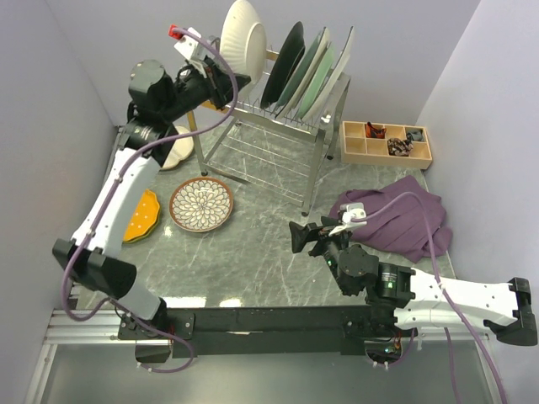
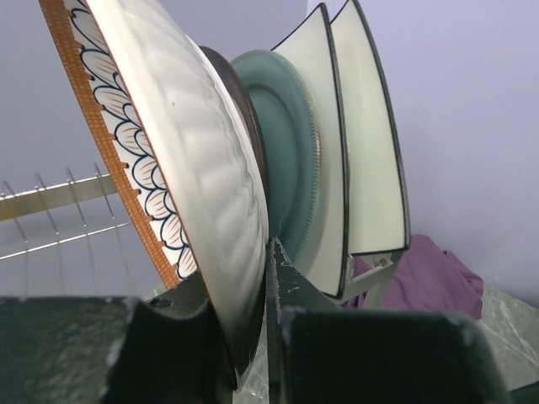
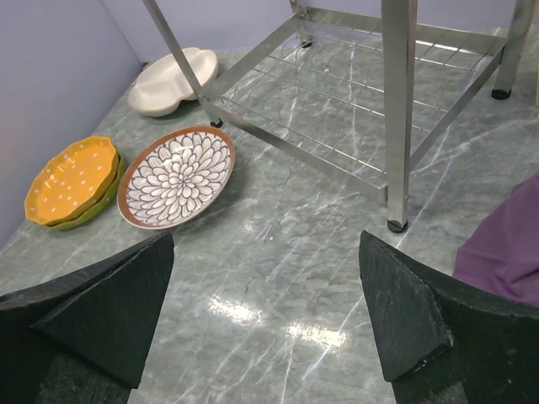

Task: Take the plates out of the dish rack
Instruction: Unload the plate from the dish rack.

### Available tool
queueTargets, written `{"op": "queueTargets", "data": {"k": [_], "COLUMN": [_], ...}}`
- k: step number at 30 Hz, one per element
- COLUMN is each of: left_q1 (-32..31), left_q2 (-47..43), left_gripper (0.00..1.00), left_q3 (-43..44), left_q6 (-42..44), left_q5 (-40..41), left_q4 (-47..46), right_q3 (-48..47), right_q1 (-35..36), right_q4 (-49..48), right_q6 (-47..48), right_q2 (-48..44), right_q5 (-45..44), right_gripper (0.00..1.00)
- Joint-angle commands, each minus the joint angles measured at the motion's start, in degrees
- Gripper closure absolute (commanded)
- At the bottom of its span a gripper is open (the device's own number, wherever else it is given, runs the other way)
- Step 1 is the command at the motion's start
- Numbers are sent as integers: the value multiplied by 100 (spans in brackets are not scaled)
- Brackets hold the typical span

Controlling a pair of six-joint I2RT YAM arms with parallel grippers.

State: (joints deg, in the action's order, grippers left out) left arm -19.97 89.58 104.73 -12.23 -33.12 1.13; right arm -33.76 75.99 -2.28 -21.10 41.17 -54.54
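My left gripper (image 1: 217,74) is shut on the lower rim of a cream ribbed plate (image 1: 242,35) with an orange-edged petal pattern on its face (image 2: 126,143). The plate stands upright, tilted, at the left end of the dish rack (image 1: 278,143). Behind it in the rack stand a dark plate (image 1: 283,63), a grey-blue plate (image 2: 290,143) and two white square plates (image 2: 366,143). On the table lie a brown petal-patterned plate (image 3: 177,177), an orange-yellow dotted plate (image 3: 72,178) stacked on a green one, and a cream divided plate (image 3: 173,80). My right gripper (image 3: 265,320) hangs open over bare table.
A wooden compartment tray (image 1: 386,143) sits to the right of the rack. A purple cloth (image 1: 396,219) lies at the right, beside my right arm. Grey walls close in the table at left, back and right. The rack's chrome legs (image 3: 397,109) stand ahead of my right gripper.
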Motion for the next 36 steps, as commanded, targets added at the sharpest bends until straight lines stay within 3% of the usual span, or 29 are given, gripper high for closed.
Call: {"op": "queueTargets", "data": {"k": [1,15,21,28,36], "left_q1": [-16,-16,-16,-16,-16], "left_q2": [-915,-2277,-3156,-4009,-4353], "left_gripper": [99,99,99,99,99], "left_q3": [-136,-338,-1234,-2368,-3975], "left_q6": [414,1460,1557,925,406], "left_q5": [244,1746,2616,2610,2846], "left_q4": [-877,1345,2005,2269,2173], "right_q3": [-271,-210,-210,-157,-52], "right_q1": [48,48,39,39,48], "right_q4": [-53,-132,-114,-123,-211], "right_q6": [1,62,1,10,18], "right_q2": [-3,-12,-47,-179,-381], "right_q5": [-74,-179,-74,-162,-206], "right_gripper": [4,4,4,4,4]}}
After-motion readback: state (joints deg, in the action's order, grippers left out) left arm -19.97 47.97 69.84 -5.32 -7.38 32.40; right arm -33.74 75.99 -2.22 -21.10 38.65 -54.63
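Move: The left gripper already holds the patterned plate by its near rim above the rack's near side. The patterned plate lying on the table is about 50 cm below that hand, some 15 cm to its left and 5 cm nearer the base. The yellow plate lies about 17 cm farther left of the lying one, the white divided plate some 17 cm beyond it and 10 cm left. The dark plate in the rack stands roughly 10 cm ahead and 10 cm right of the hand, level with it. From the right hand the lying plate is some 17 cm ahead, 27 cm left, 25 cm down. Keep the left gripper shut on the plate's rim and draw it back and left, nearly level, away from the dish rack, about 14 cm each way, turning the hand some 25 degrees counter-clockwise. Then, clear of the rack, sink straight down about 15 cm towards the patterned plate on the table, tipping the fingers downward as the hand drops. ##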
